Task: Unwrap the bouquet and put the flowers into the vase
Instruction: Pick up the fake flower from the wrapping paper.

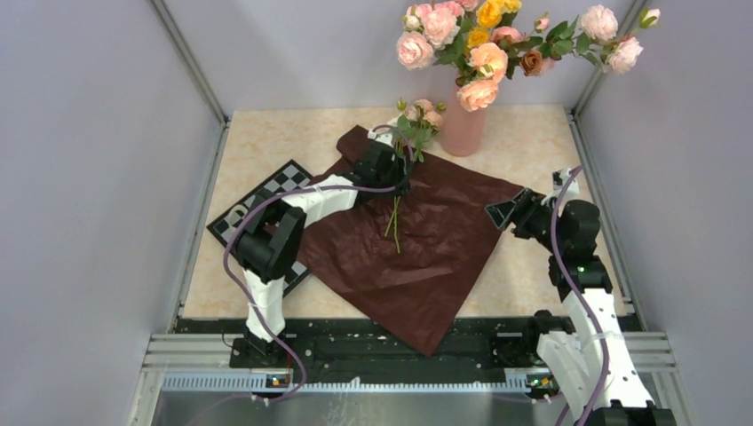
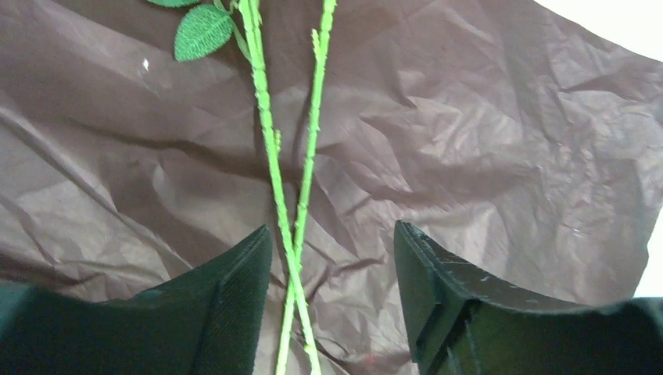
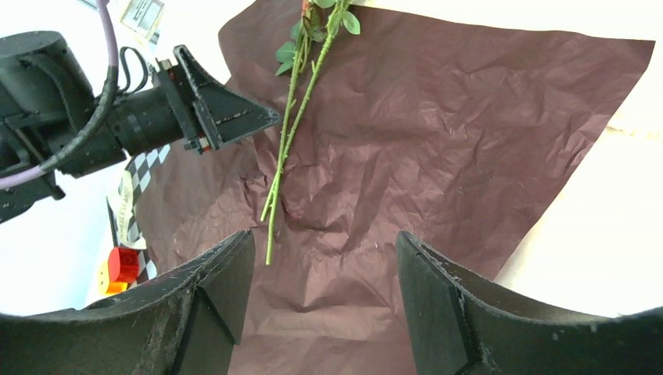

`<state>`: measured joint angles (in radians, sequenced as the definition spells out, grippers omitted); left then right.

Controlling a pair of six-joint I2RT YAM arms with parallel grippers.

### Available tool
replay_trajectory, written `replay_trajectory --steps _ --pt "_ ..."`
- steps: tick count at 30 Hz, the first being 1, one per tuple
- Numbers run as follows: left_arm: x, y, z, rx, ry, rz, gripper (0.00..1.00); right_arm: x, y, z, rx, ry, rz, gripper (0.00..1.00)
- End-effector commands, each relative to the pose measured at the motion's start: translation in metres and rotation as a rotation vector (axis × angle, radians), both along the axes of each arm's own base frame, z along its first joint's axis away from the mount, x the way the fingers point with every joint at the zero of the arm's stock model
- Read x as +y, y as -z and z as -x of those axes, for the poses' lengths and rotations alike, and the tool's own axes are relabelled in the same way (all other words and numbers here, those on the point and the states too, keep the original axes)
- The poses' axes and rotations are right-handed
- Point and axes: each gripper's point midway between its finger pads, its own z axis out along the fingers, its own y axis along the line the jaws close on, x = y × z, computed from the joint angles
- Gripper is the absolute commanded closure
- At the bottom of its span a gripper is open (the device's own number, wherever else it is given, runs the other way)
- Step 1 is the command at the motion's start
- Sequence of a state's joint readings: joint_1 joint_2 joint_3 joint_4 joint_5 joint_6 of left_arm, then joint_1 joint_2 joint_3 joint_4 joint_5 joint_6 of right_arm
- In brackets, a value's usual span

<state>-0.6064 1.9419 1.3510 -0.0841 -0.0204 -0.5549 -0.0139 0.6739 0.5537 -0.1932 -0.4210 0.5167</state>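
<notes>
The bouquet lies unwrapped: the dark red paper (image 1: 435, 257) is spread flat, and the flowers (image 1: 424, 114) rest on it with blooms toward the vase (image 1: 463, 131). My left gripper (image 1: 400, 180) hangs over the stems (image 1: 395, 217). In the left wrist view the left gripper (image 2: 332, 242) is open astride two crossing green stems (image 2: 274, 156), which run close to the left finger (image 2: 234, 297) without being clamped. My right gripper (image 1: 499, 213) sits at the paper's right edge. In its wrist view the right gripper (image 3: 324, 250) is open and empty above the paper (image 3: 438, 141).
Larger pink, yellow and brown roses (image 1: 484, 44) fill the salmon-pink vase at the back. A checkerboard (image 1: 266, 191) lies partly under the paper's left side, with a small red and yellow block (image 3: 119, 267) by it. Grey walls enclose the table on three sides.
</notes>
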Motion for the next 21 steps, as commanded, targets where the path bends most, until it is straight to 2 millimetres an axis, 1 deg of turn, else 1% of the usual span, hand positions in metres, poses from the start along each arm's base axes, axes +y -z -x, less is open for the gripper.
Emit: replay_trajectory --steps 1,2,4,8,11,13,21 --pt "0.002 -0.005 -0.025 -0.024 -0.015 -0.022 0.41 0.004 -0.005 0.002 -0.026 -0.027 0.007 0.33" --pt "0.004 0.001 -0.028 -0.013 -0.027 -0.042 0.43 0.004 -0.004 0.002 -0.027 -0.028 0.009 0.33" --pt "0.01 0.007 -0.033 -0.004 -0.046 -0.062 0.48 0.005 -0.004 0.001 -0.026 -0.031 0.01 0.33" --pt "0.015 0.016 -0.041 0.007 -0.054 -0.081 0.51 0.005 -0.001 0.0 -0.024 -0.036 0.009 0.33" --pt "0.013 0.023 -0.044 0.023 -0.035 -0.088 0.56 0.006 0.0 -0.002 -0.022 -0.037 0.006 0.33" --pt "0.011 0.026 -0.046 0.029 -0.028 -0.085 0.61 0.006 0.001 -0.003 -0.02 -0.041 0.005 0.33" --pt "0.007 0.035 -0.048 0.052 -0.025 -0.071 0.67 0.007 0.001 -0.005 -0.02 -0.047 0.006 0.33"
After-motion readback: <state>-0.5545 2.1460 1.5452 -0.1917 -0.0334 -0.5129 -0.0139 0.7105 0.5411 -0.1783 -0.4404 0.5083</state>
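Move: The left-hand flower's stem, at the stretch to be gripped, lies about 4 cm ahead of the left hand, 1 cm to its left and 6 cm below. The second flower's stem runs some 2 cm to the right of it; both blooms lie about 20 cm ahead of the hand and 5 cm right, the vase some 14 cm ahead and 16 cm right. From the right hand that stem is roughly 19 cm ahead, 20 cm left and 17 cm down. Down onto the left-hand flower's stem goes the left hand, sinking about 5 cm while reaching some 4 cm forward and easing slightly left, slowing as it arrives. Its fingers narrow to about half their earlier gap but stay partly open, coming down either side of this one stem with the second stem outside the right finger; contact can't be made out. ##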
